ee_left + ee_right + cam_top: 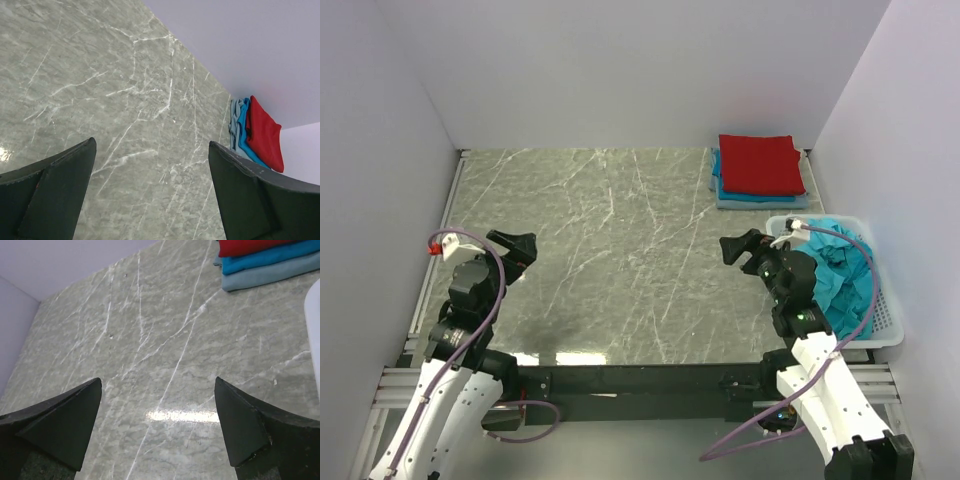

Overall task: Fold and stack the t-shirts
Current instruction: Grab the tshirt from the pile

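Observation:
A folded stack of t-shirts [758, 168] lies at the table's far right, red on top of blue and pale teal layers; it also shows as the stack [257, 134] in the left wrist view and the stack [265, 260] in the right wrist view. Crumpled turquoise t-shirts [840, 275] fill the white basket [888, 328] at the right edge. My left gripper [518, 243] hangs open over bare marble at the near left. My right gripper [740, 243] is open too, just left of the basket, with nothing between its fingers.
The grey marble table [610, 250] is walled in white on three sides. The basket's rim [315, 325] shows at the right edge of the right wrist view. Purple cables loop beside both arms.

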You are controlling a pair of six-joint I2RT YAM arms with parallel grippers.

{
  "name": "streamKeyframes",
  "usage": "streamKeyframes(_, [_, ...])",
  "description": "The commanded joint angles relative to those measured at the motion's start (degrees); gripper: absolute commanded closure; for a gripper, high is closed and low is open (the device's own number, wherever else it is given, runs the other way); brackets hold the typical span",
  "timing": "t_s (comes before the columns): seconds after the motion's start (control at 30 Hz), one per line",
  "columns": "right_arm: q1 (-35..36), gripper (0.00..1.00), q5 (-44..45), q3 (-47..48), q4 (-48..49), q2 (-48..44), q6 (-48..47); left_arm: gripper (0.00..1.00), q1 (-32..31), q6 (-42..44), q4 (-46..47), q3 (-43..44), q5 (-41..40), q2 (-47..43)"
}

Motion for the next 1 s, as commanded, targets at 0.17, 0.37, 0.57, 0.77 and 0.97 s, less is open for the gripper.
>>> streamKeyframes(0.17, [0.43, 0.00, 9.51, 9.46, -6.71, 2.01, 0.36, 0.01, 0.24, -0.39, 4.43, -1.08, 1.43, 0.75])
streamKeyframes(0.37, [-0.45, 0.00, 29.45, 18.08, -17.96, 6.40, 2.45, 0.01, 0.24, 0.05, 5.48, -1.25, 2.05, 2.95])
streamKeyframes(0.57, [-7.46, 0.00, 44.15, 23.53, -28.24, 13.17, 10.27, 0.00, 0.24, 1.01, 6.28, -1.08, 3.19, 5.32])
streamKeyframes(0.77, [-20.90, 0.00, 35.03, 27.75, -30.62, 22.74, 9.67, 0.01, 0.24, 0.67, 6.37, -0.90, 3.19, 7.87])
streamKeyframes(0.97, [-29.01, 0.00, 28.26, 28.55, -27.55, 31.71, 8.97, 0.01, 0.24, 0.75, 6.89, -0.55, 3.98, 9.54])
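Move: From the right hand, the crumpled teal t-shirts lie roughly 24 cm to the right, about 3 cm back and some 13 cm below. The white basket holding them is centred about 25 cm right and 3 cm back. The folded stack, red on top, sits some 26 cm ahead and 10 cm right, about 14 cm below. From the left hand, the teal t-shirts are roughly 70 cm to the right, about level fore and aft, 18 cm lower. Heading for the teal t-shirts in the basket, the right hand sweeps about 23 cm right, first rising some 5 cm, then sinking past its starting height, still coming down at the end. Its wrist turns sharply clockwise and tips the wide-open fingers down by some 30 degrees. Meanwhile the open left hand eases slightly down and forward over bare table. ##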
